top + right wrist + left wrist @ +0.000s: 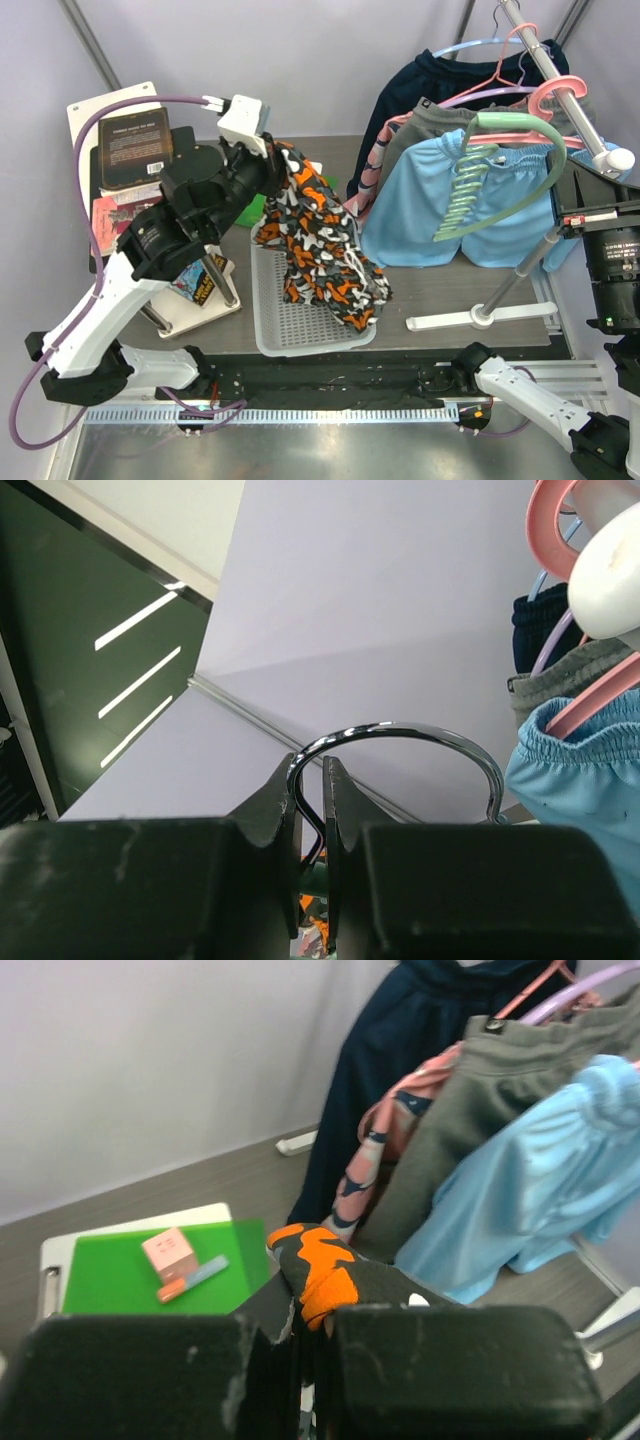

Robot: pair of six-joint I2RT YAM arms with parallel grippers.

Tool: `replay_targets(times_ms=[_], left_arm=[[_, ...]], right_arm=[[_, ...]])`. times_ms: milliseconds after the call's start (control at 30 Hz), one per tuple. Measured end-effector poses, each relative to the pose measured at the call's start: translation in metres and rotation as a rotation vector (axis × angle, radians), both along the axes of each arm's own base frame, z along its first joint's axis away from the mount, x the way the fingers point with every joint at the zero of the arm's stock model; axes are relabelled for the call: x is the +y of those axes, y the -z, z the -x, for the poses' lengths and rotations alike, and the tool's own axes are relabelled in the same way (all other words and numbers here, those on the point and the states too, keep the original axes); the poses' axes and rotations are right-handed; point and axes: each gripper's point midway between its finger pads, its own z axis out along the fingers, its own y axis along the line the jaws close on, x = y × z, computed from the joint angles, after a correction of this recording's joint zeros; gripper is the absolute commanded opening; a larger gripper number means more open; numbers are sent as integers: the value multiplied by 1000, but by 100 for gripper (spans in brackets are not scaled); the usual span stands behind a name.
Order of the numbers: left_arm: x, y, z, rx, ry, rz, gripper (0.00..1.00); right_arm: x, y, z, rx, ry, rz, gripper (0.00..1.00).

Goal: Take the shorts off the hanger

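The camouflage shorts [315, 245] in orange, black, white and grey hang from my left gripper [277, 166], which is shut on their top edge, and their lower end hangs in the air over the grey basket [266, 300]. In the left wrist view the cloth [330, 1270] is pinched between the jaws of that gripper [310, 1335]. My right gripper [312, 800] is shut on the metal hook [400, 730] of a bare mint-green hanger [515, 122], held up at the right. The light blue shorts [470, 215] hang on a pink hanger [555, 95] on the rail.
Grey shorts [440, 118] and a dark navy garment [420, 85] hang behind the blue pair on the rack rail [545, 60]. The rack's white foot [480, 318] lies front right. Books [135, 140] sit at the left. A green board [130, 1270] carries a pink cube.
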Motion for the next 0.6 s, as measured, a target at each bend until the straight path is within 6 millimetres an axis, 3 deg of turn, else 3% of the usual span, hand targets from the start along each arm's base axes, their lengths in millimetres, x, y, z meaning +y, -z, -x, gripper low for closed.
replay_targets(times_ms=[200,300,367,467,600], left_arm=[[34,11,-13,45,-83,10,0],[34,15,-17,66,-67,16,0],[25,21,-19,93,-25,24,0],[-10,43,-21,192,95,56,0],[-63,94,-16,391,279,87,0]], right_arm=[[2,1,-1,2,-7,5,1],[2,1,0,0,-9,6,1],[3,1,0,1,-10,6,1],[3,1,0,0,-10,7,1],[3,1,0,1,-10,7,1]])
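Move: The camouflage shorts hang pinched in the left hand. The white basket they are taken to lies almost underneath, some 43 cm below the hand, about 4 cm to its right and 2 cm ahead. The pink block on the green clipboard is roughly 28 cm ahead, 3 cm left and just as low; the light blue shorts hang some 34 cm right, 8 cm ahead and 15 cm lower. From the right hand, the basket is about 37 cm left, 13 cm ahead and 52 cm below. The camouflage shorts, still pinched in the closed left fingers, are first carried about 3 cm left with a slight forward drift, then swept back some 10 cm to the right while the hand sinks ever faster towards the basket, about 9 cm in all. As it drops, the wrist tips the fingers down by some 20 degrees and turns them clockwise. ##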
